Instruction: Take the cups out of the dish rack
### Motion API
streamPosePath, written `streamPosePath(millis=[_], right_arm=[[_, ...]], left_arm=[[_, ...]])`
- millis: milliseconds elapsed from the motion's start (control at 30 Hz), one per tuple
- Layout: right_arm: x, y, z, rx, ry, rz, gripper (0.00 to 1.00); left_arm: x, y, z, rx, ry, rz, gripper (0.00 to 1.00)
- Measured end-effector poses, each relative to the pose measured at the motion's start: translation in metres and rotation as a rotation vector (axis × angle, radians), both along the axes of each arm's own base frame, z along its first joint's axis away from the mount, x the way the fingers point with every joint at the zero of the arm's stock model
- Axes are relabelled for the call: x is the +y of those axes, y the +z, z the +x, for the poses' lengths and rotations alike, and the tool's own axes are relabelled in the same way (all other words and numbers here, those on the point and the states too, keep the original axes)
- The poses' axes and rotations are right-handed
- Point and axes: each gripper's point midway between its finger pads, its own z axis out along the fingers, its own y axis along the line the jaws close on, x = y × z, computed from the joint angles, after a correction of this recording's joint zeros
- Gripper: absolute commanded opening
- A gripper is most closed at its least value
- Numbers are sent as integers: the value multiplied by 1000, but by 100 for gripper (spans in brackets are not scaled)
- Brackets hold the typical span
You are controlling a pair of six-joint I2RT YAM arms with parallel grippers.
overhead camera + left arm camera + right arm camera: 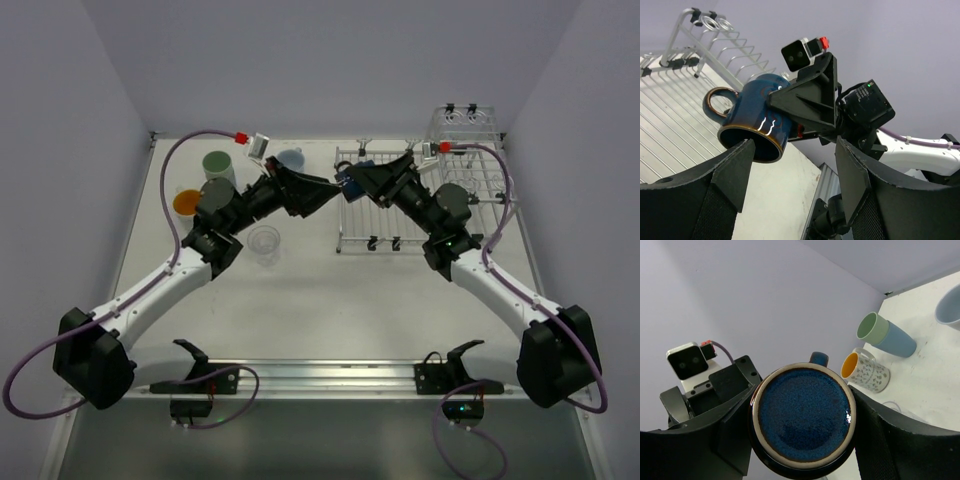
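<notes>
A dark navy mug (345, 183) hangs in the air between both arms, over the left end of the dish rack (430, 205). My right gripper (802, 425) is shut on the mug (804, 417), whose base faces that wrist's camera. In the left wrist view the mug (752, 117) lies tilted with its mouth toward me and its handle to the left. My left gripper (794, 145) is open, and its left fingertip sits just in front of the rim. The silver wire rack (670, 115) shows behind the mug.
Other cups stand on the table to the left: a pale green tumbler (218, 166), a light blue cup (291, 159), a whitish mug with an orange inside (187, 203) and a clear glass (264, 242). A small raised basket (465, 122) sits at the rack's far right corner.
</notes>
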Motion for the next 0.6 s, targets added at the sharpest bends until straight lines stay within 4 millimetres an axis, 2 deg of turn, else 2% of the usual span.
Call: streamPosePath(millis=[200, 267, 300, 333, 400, 500, 533, 600], right_arm=[[5, -4, -1, 8, 12, -3, 35], [7, -4, -2, 9, 18, -4, 35], [7, -4, -2, 9, 19, -4, 35], [8, -5, -2, 9, 21, -4, 35], [9, -4, -3, 9, 25, -4, 35], [10, -7, -3, 14, 22, -3, 35], [10, -8, -2, 18, 20, 4, 35], [9, -9, -2, 27, 18, 22, 35]], left_arm=[[-17, -22, 0, 47, -43, 29, 68], [-23, -32, 1, 73, -59, 42, 62], [-26, -36, 2, 83, -67, 47, 57], [-29, -39, 2, 96, -75, 49, 45], [-33, -42, 3, 105, -83, 51, 29], [-36, -40, 4, 95, -88, 49, 13], [-36, -40, 4, 92, -88, 51, 2], [-36, -40, 4, 89, -85, 55, 0]])
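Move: The blue mug lies about 7 cm to the left hand's right, 4 cm farther out and 2 cm lower, with its open rim towards that hand. The dish rack's middle is roughly 13 cm right and 15 cm ahead, and the clear glass 15 cm left and 3 cm ahead, both some 30 cm below. The right hand already holds the mug, its middle about 1 cm ahead and 1 cm left. Left hand sinks 4 cm and goes 3.5 cm right, then closes on the mug's rim, held by the right. ##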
